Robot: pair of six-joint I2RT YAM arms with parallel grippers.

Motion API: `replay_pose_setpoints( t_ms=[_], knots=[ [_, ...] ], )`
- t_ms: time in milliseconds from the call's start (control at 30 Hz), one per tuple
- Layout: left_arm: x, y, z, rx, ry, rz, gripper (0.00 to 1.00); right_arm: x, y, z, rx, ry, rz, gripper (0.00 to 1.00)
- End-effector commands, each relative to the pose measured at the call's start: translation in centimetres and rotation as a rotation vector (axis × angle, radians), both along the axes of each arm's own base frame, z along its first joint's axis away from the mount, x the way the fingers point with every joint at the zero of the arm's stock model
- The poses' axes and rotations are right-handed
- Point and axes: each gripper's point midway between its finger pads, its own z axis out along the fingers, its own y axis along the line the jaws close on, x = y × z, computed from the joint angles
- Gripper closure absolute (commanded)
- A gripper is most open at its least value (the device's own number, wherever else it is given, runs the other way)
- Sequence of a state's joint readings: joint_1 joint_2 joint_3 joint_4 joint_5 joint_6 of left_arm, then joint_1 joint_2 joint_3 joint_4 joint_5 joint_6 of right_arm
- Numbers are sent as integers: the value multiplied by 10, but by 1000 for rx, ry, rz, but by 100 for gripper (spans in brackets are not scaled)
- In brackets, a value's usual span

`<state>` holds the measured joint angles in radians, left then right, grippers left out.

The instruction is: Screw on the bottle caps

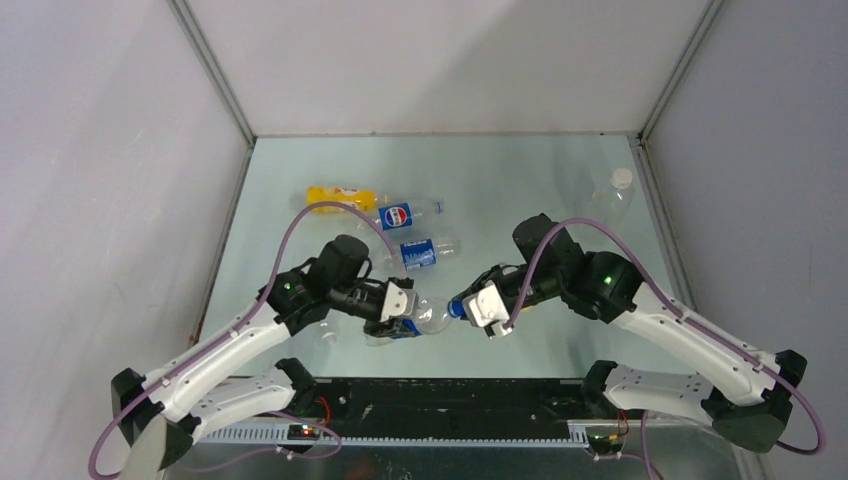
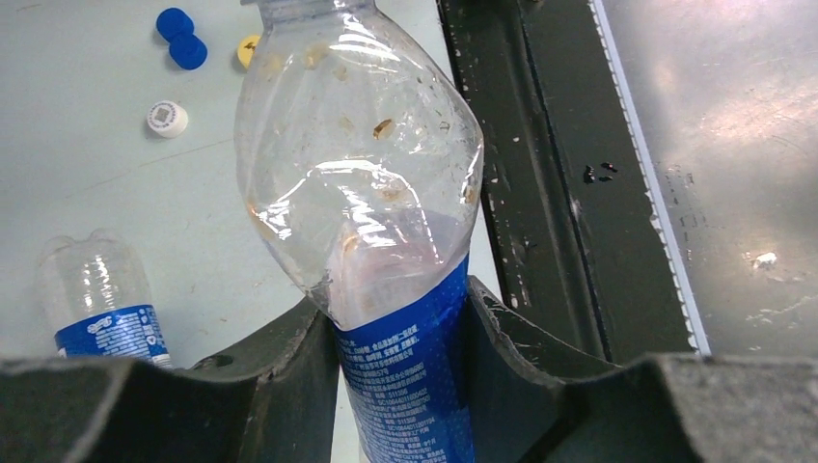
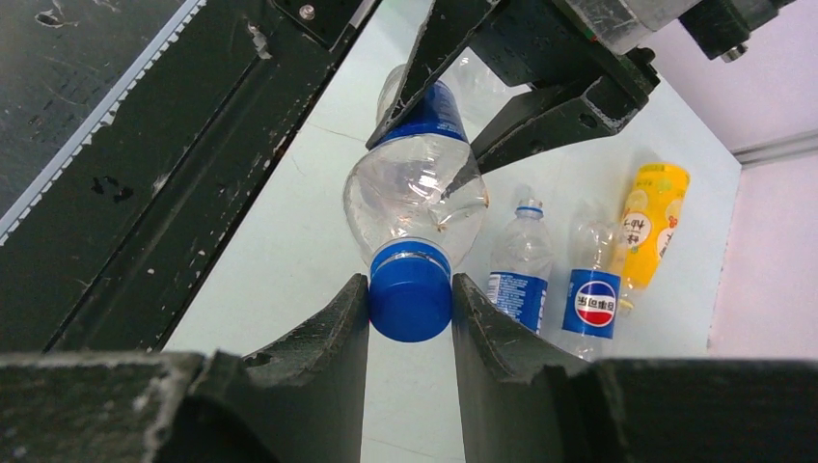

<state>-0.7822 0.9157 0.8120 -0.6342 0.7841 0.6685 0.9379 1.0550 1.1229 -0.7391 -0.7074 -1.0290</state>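
My left gripper point(image 1: 405, 318) is shut on the blue-labelled waist of a clear bottle point(image 1: 432, 316), holding it tilted above the table's near edge with its neck up toward the right arm. In the left wrist view the fingers point(image 2: 289, 367) squeeze the label and the dented clear body point(image 2: 357, 164) stretches away. My right gripper point(image 1: 470, 308) is shut on a blue cap point(image 3: 410, 299) that sits on this bottle's neck. Loose caps lie on the table: two blue point(image 2: 181, 39), one yellow point(image 2: 248, 50), one white point(image 2: 167, 118).
A yellow bottle point(image 1: 340, 196), a Pepsi bottle point(image 1: 405, 214) and a blue-labelled bottle point(image 1: 425, 252) lie mid-table. A clear bottle point(image 2: 96, 299) lies beneath the left arm. A clear bottle with a white cap point(image 1: 612, 195) is at the far right. The black rail point(image 2: 521, 193) runs along the near edge.
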Motion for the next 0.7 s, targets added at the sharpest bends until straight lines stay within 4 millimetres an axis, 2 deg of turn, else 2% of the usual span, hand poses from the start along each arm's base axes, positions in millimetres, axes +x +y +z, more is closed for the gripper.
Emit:
replay_pose_setpoints(
  t_ms=[0, 300, 467, 667],
  knots=[
    [15, -34, 80, -314, -263, -75, 55, 7, 17, -2, 23, 9, -1, 100],
    [41, -38, 91, -377, -420, 74, 55, 24, 25, 5, 39, 259, -237, 100],
    [57, -38, 109, -439, -486, 188, 56, 33, 24, 2, 22, 374, -383, 100],
    [68, -36, 118, -435, -408, 310, 60, 49, 18, -4, 0, 461, -586, 100]
  ],
)
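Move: The left hand still grips the crumpled bottle by its blue label; the blue cap on the bottle's mouth lies about 10 cm to this hand's right, 2 cm ahead and some 5 cm higher. The right hand already has that blue cap between its fingertips. On the table, roughly 16 cm below the left hand, the blue-labelled bottle lies about 20 cm straight ahead. The yellow cap lies some 17 cm to the right hand's right, 7 cm ahead and 24 cm below. The right hand keeps its pinch on the blue cap and rolls about 30 degrees around its finger line, clockwise as seen looking along its fingers towards the bottle, while it travels some 4 cm forward and about 1 cm left towards the left hand. The left hand keeps its grip on the bottle and carries it forward about 5 cm alongside, its fingers swinging from pointing right towards forward, so that the bottle turns against the cap in the tightening sense. ##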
